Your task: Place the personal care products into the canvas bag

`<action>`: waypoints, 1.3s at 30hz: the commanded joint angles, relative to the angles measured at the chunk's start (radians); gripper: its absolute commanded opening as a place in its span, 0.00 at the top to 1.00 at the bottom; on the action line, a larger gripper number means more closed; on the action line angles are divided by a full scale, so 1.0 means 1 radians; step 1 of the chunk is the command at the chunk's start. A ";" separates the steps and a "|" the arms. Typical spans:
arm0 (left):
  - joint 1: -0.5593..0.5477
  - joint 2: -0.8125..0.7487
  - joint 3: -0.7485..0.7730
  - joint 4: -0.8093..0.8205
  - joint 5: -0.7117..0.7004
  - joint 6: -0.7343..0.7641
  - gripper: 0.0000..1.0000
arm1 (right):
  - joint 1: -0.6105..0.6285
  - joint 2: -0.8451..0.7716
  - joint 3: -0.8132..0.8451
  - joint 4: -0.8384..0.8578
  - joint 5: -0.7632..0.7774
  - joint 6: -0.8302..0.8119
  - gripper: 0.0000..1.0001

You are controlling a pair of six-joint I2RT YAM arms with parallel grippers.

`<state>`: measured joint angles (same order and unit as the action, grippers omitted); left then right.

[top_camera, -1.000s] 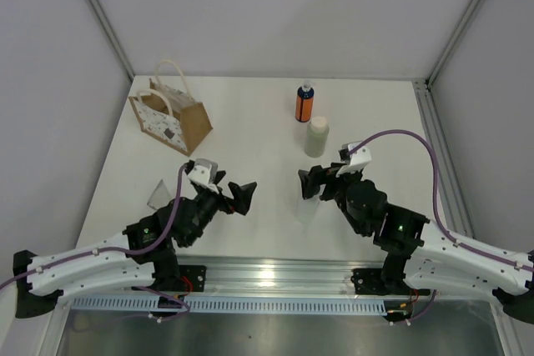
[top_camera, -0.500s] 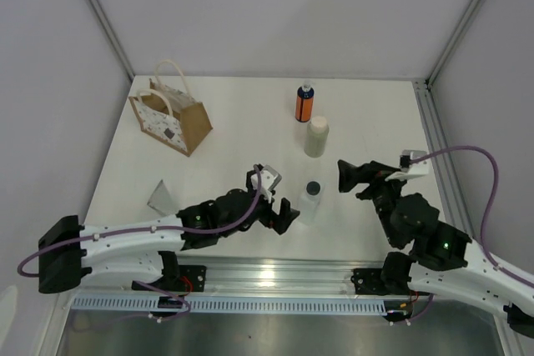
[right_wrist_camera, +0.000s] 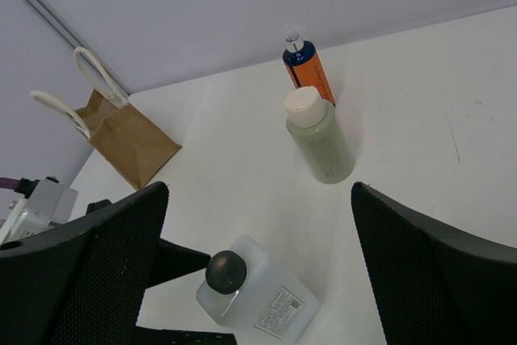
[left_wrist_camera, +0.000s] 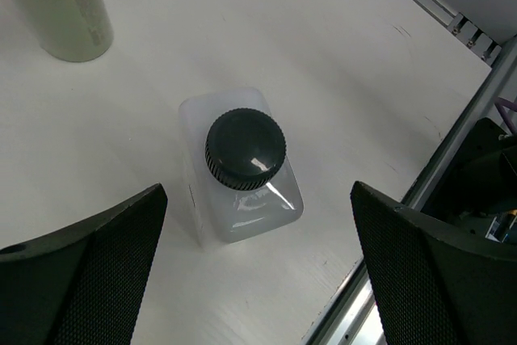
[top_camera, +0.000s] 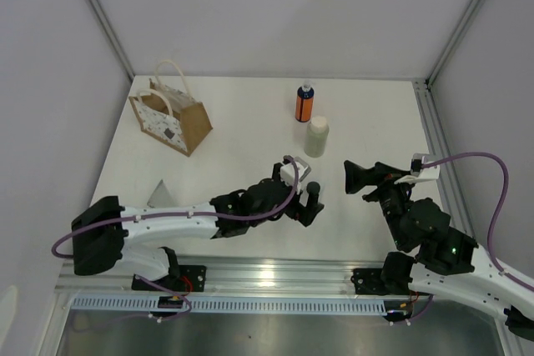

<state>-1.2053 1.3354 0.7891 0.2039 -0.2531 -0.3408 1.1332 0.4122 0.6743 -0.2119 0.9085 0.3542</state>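
Observation:
A white bottle with a dark cap (left_wrist_camera: 242,169) stands upright on the table. My left gripper (left_wrist_camera: 257,191) hovers over it, open, one finger on each side and neither touching it. The same bottle (top_camera: 314,192) sits at the left gripper (top_camera: 306,198) in the top view. Farther back stand a cream-white cylinder (top_camera: 316,137) and an orange bottle with a dark blue cap (top_camera: 304,104). The canvas bag (top_camera: 171,119), tan with cream handles, stands upright at the back left. My right gripper (top_camera: 351,178) is open and holds nothing, to the right of the white bottle (right_wrist_camera: 260,295).
A grey wedge-shaped piece (top_camera: 160,196) lies on the table's left side. A metal rail (top_camera: 275,275) runs along the near edge, and another frame rail (top_camera: 438,147) borders the right side. White walls close in the back and sides.
My left arm has reached right across the table until its open fingers straddle the white bottle. My right gripper has drawn back to the right, away from that bottle.

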 commanded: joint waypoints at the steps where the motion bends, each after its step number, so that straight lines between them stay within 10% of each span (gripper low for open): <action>1: -0.014 0.059 0.079 0.020 -0.029 -0.021 0.01 | 0.005 -0.003 0.004 0.023 0.024 0.014 0.00; 9: -0.027 0.168 0.182 -0.095 -0.167 -0.082 0.15 | 0.005 -0.003 0.002 0.025 0.003 0.012 0.00; 19: -0.033 0.246 0.302 -0.325 -0.348 -0.156 1.00 | 0.005 -0.012 0.008 0.019 -0.019 0.012 0.00; 31: 0.064 0.136 0.463 -0.744 -0.666 -0.319 1.00 | 0.005 -0.019 0.008 0.017 -0.039 0.017 0.01; 39: 0.121 0.110 0.375 -0.725 -0.681 -0.333 1.00 | 0.005 -0.046 0.005 0.014 -0.045 0.020 0.01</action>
<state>-1.0882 1.5120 1.1652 -0.5762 -0.8433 -0.6369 1.1332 0.3813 0.6743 -0.2123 0.8558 0.3584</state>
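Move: The black-capped clear bottle stands just off the open left fingers, about 3 cm ahead and 3 cm right, its middle some 5 cm below. Beyond that bottle, the green bottle is about 17 cm farther out and 3 cm right; the canvas bag is some 23 cm farther out and 41 cm left of it. From the right hand, the black-capped bottle lies about 3 cm ahead, 8 cm left and 19 cm below. Left hand pinches the black-capped bottle, then swings left-forward about 15 cm towards the bag, turning 40 degrees counter-clockwise. ##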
